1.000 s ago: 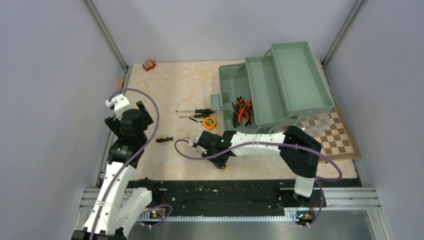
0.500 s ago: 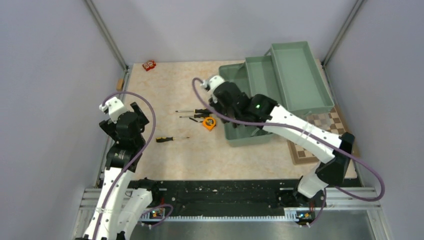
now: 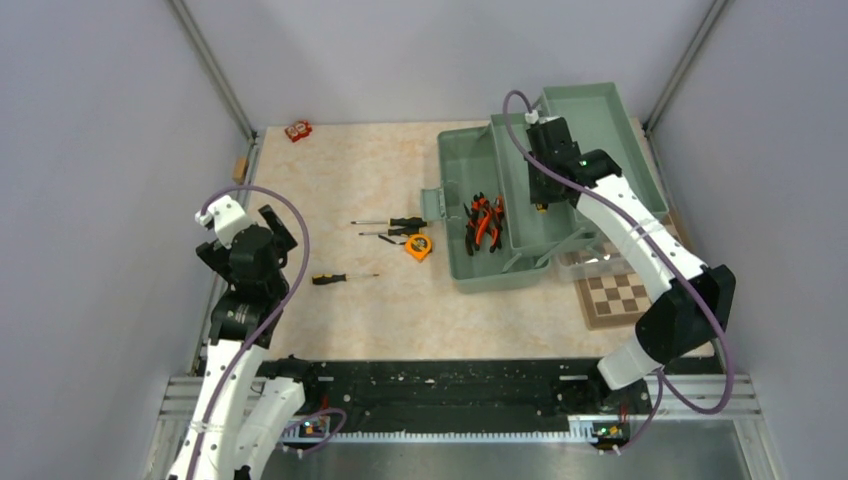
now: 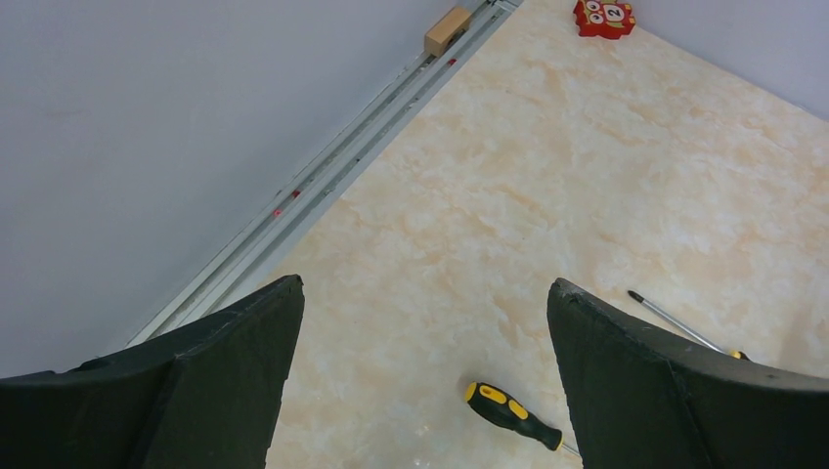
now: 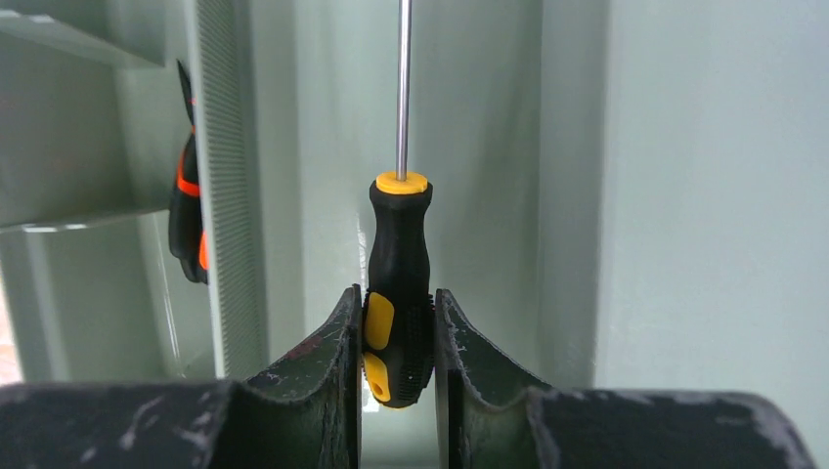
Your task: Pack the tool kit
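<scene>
The sage-green toolbox (image 3: 470,160) stands open at the back right, its inner tray (image 3: 600,150) folded out. Orange-black pliers (image 3: 484,222) lie in its base. My right gripper (image 3: 543,203) hangs over the tray, shut on a yellow-black screwdriver (image 5: 398,283) by the handle (image 5: 396,298), shaft pointing away; the pliers (image 5: 186,225) show at its left. Three more screwdrivers (image 3: 343,278) (image 3: 392,223) (image 3: 385,235) and an orange tape measure (image 3: 419,246) lie on the table. My left gripper (image 3: 250,245) is open above the table's left side (image 4: 425,288), one screwdriver (image 4: 513,417) below it.
A brown-and-cream chessboard (image 3: 620,295) lies right of the toolbox, partly under the translucent lid (image 3: 598,262). A small red object (image 3: 298,130) (image 4: 604,17) sits at the back left corner, and a wooden block (image 4: 448,29) rests on the left rail.
My right arm has swung from the table in front of the toolbox, up and to the right, to above the tray. The left arm has shifted slightly left.
</scene>
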Motion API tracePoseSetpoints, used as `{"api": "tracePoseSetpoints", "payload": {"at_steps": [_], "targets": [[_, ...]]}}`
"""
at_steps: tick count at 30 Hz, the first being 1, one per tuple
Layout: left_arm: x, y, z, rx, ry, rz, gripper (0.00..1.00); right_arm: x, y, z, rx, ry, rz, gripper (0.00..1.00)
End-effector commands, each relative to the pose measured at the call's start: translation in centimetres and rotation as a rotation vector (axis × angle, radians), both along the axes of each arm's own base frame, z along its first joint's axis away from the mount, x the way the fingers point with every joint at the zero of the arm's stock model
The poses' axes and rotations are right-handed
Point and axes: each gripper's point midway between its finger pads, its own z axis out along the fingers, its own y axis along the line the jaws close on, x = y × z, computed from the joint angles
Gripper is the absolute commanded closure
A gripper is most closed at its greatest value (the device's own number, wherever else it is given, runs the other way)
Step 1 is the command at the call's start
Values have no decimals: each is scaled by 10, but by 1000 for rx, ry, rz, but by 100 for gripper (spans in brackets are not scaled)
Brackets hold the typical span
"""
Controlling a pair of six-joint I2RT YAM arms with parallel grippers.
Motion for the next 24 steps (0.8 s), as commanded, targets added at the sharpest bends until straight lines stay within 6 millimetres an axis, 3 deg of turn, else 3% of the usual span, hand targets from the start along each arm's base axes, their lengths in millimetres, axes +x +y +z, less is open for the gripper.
{"api": "tracePoseSetpoints", "payload": {"at_steps": [1, 3, 6, 14, 16, 24], "targets": [[3, -1, 9, -18, -55, -3, 1, 12, 10, -15, 70, 13, -5, 89], [3, -2, 9, -19, -56, -5, 1, 14, 14, -18, 78, 22, 2, 76], [3, -2, 9, -19, -57, -6, 1, 15, 17, -5, 108, -17, 16, 60], [6, -3, 7, -21, -46, -15, 1, 7, 38, 39, 167, -143, 153, 42], [6, -3, 6, -20, -44, -12, 1, 1, 54, 44, 173, -157, 222, 40], [5, -2, 6, -17, -43, -4, 1, -37, 169, 58, 295, -234, 648, 39]]}}
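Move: The right hand holds the screwdriver over the box's middle tray, whose middle lies about 5 cm ahead, 2 cm left and 5 cm below. The pliers pile is 12 cm left, 3 ahead, about 20 lower in the box's base. The tape measure on the table is some 27 left, 2 back and 21 below. From the idle left hand the middle tray is roughly 15 ahead, 56 right and 8 below. Straight down first, about 3 cm into the middle tray, where the right fingers open and let go of the screwdriver. The right hand then rises clear of the tray and swings left, ending some 11 cm left of its start and drawing slightly back, past the tray's left wall to above the pliers pile, turning about 25 degrees counter-clockwise with its fingers still open. ##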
